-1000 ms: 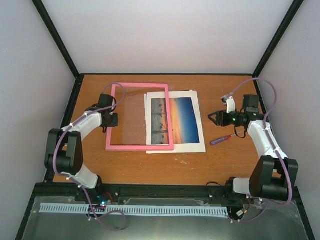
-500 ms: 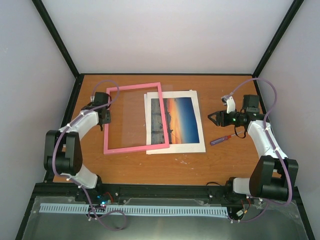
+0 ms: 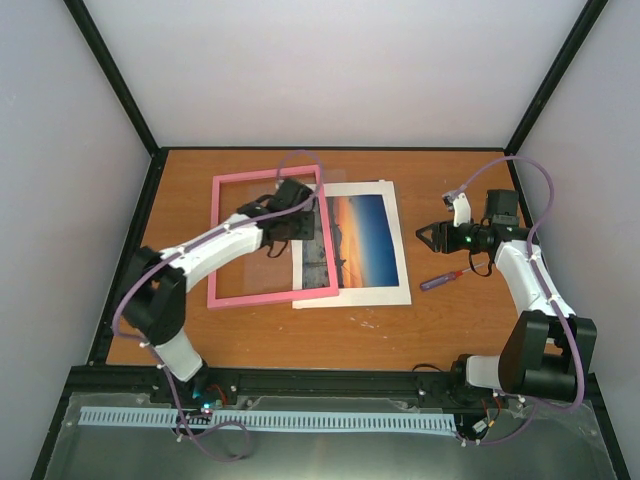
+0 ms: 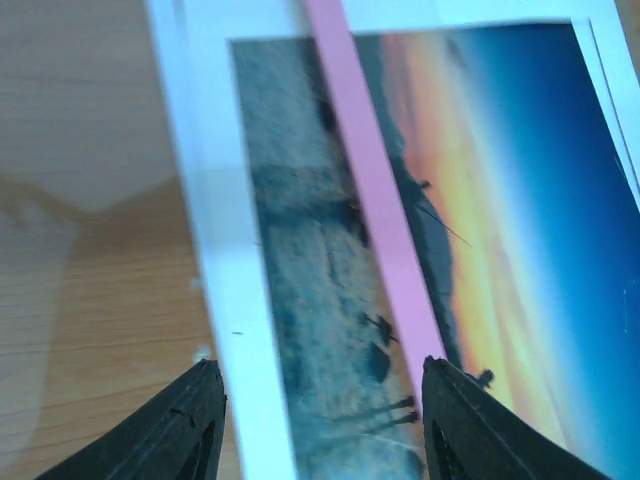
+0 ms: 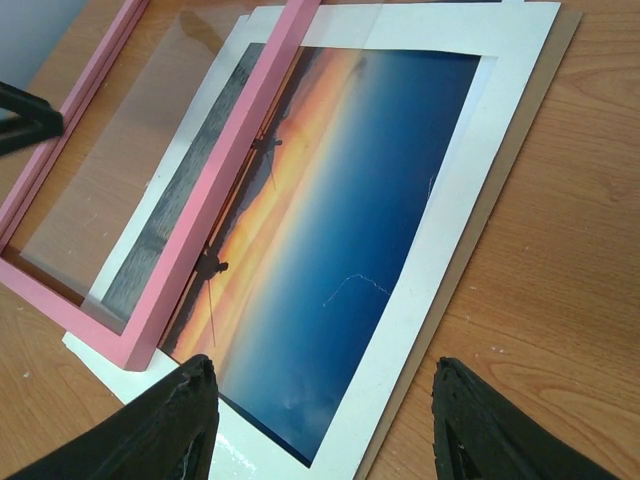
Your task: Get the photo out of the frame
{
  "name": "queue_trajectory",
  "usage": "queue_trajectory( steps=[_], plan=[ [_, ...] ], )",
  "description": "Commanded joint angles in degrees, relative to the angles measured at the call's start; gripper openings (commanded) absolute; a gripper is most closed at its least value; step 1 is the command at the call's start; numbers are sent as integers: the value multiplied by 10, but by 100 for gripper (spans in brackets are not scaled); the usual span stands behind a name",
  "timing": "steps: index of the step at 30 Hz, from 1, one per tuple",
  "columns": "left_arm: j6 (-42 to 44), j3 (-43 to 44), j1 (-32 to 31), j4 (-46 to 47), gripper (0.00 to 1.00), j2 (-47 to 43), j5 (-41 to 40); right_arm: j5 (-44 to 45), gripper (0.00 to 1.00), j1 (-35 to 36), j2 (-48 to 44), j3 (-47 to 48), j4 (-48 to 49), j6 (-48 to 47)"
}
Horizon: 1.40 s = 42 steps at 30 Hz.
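Observation:
The pink frame (image 3: 262,297) lies flat on the table, left of centre, slightly tilted. Its right bar (image 4: 366,195) crosses the left part of the photo (image 3: 365,240), an orange-and-blue sunset print with a white border. My left gripper (image 3: 303,232) hovers open over that bar and the photo's left edge, its fingertips (image 4: 198,415) apart with nothing between them. My right gripper (image 3: 425,238) stands open to the right of the photo (image 5: 370,180), apart from it, and looks across it at the frame (image 5: 210,215).
A white sheet (image 3: 350,294) sticks out under the photo, and a brown board edge (image 5: 505,255) shows along its right side. A small purple-handled screwdriver (image 3: 440,281) lies right of the sheet. Black rails edge the table.
My left gripper opened and let go of the frame's left side, then swung right over the frame's right bar. The frame shifted left and tilted. The right arm stayed still.

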Motion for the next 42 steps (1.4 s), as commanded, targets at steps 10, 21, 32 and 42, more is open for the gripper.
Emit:
queue_trajectory(
  steps=[10,21,32,42],
  plan=[
    [-66,103,-62,17,50,196,57,7,58,-5,13,10,4,-8],
    [-68,110,-71,37,50,222,85,7,58,-5,20,11,3,-10],
    [-76,142,-77,-40,23,258,20,6,58,-4,23,13,0,-13],
    [-68,-12,-24,-16,1,133,2,-1,58,-4,24,14,-3,-17]
  ],
)
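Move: The pink frame's right rail, lying across the photo, has its middle about 10 cm to the left hand's right, 2 cm ahead and 13 cm below. The photo's middle is some 15 cm to that hand's right, 2 cm back and 14 cm below; the frame's left rail is about 16 cm to its left, 1 cm ahead. From the idle right hand, the right rail lies roughly 20 cm left, 4 cm ahead and 15 cm below. The frame's right rail is approached from above and its left: the left hand sinks about 12 cm while travelling some 10 cm right, tipping about 15 degrees. Near the bottom, its half-open fingers close and pinch the rail over the photo, then it drags the rail about 5 cm left and slightly back, staying low and keeping hold. ##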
